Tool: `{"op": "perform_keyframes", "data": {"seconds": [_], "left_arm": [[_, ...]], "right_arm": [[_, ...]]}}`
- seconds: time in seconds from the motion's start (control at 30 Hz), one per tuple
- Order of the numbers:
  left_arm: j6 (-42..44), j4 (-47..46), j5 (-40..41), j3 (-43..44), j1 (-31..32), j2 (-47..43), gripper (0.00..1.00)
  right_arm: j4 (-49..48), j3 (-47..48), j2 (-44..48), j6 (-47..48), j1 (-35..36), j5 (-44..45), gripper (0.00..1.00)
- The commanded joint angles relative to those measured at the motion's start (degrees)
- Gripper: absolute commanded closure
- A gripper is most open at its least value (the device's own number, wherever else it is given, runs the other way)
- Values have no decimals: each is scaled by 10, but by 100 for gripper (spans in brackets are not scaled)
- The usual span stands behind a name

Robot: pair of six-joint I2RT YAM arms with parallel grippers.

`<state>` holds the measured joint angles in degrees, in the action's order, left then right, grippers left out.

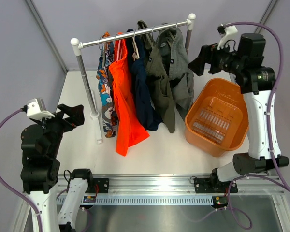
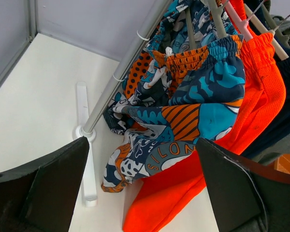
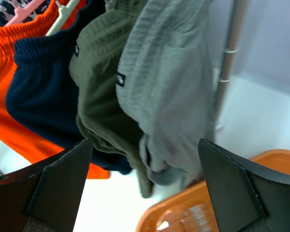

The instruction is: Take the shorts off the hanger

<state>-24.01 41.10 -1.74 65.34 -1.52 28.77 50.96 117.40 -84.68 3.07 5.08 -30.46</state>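
Two pairs of shorts hang at the right end of the rail: a mid-grey pair (image 1: 182, 72) (image 3: 171, 82) and a dark olive-green pair (image 1: 159, 84) (image 3: 94, 92), each with a small dark label. Their hangers hook over the rail (image 1: 135, 33). My right gripper (image 1: 195, 60) (image 3: 144, 147) is open, raised just right of the grey pair and facing it, with a small gap between them. My left gripper (image 1: 75, 116) (image 2: 142, 145) is open too, raised at the left, facing the patterned and orange shorts and touching nothing.
An orange basket (image 1: 217, 118) (image 3: 183, 217) sits on the table right of the rack. Patterned shorts (image 1: 105, 92) (image 2: 183, 96), bright orange shorts (image 1: 125, 106) (image 2: 261, 82) and navy shorts (image 1: 144, 92) (image 3: 43, 87) hang further left. The rack's left post and foot (image 1: 94, 115) (image 2: 84, 145) stand near my left gripper.
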Motion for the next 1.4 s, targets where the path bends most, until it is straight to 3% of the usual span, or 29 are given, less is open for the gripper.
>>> {"op": "perform_keyframes", "data": {"seconds": [0.0, 0.13, 0.3, 0.53, 0.77, 1.03, 1.07, 1.17, 1.3, 1.37], "left_arm": [[-16, -8, -34, 21, -3, 18, 1], [-31, -6, -35, 17, -2, 15, 1], [-46, -4, -40, 10, -3, 11, 1], [-62, -5, -55, -2, -3, 10, 1], [-68, -23, -68, -7, -2, 21, 1], [-84, -51, -113, -14, -3, 43, 1], [-86, -54, -123, -14, -4, 43, 1], [-96, -80, -155, -15, -3, 47, 1], [-118, -121, -209, 0, -3, 65, 1], [-129, -141, -237, 19, -3, 82, 1]], "right_arm": [[-37, 32, -23, -118, 62, 154, 0], [-69, 70, -66, -164, 99, 261, 1], [-109, 85, -119, -169, 111, 289, 3], [-110, 98, -168, -175, 116, 267, 24], [-117, 57, -170, -188, 119, 259, 33], [-131, 6, -169, -206, 119, 238, 58], [-132, 7, -171, -203, 119, 233, 69], [-134, 23, -174, -192, 117, 222, 88], [-145, 41, -167, -173, 107, 162, 100], [-156, 42, -155, -166, 93, 106, 100]]}}
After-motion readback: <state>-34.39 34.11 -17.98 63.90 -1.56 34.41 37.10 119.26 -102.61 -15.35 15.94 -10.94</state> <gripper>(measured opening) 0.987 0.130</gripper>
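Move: Ahead of the right hand hang the grey shorts, their middle about 12 cm forward, 8 cm left and 12 cm lower. The olive shorts hang some 15 cm to the left, 12 cm forward and at similar height to the grey ones; the rack's right post stands about 17 cm ahead and 2 cm left. The orange basket lies roughly 12 cm right, 2 cm back, well below. From the left hand the grey shorts are about 28 cm ahead, 48 cm right and slightly lower. Reaching forward some 12 cm into the side of the grey shorts, between the olive shorts and the rack post, the open right hand also works about 6 cm left and sinks 7 cm, turning clockwise nearly 20 degrees before its fingers close and pinch a fold of grey cloth. The empty left hand stays open, easing 5 cm right and slightly forward towards the hanging shorts while turning clockwise. ##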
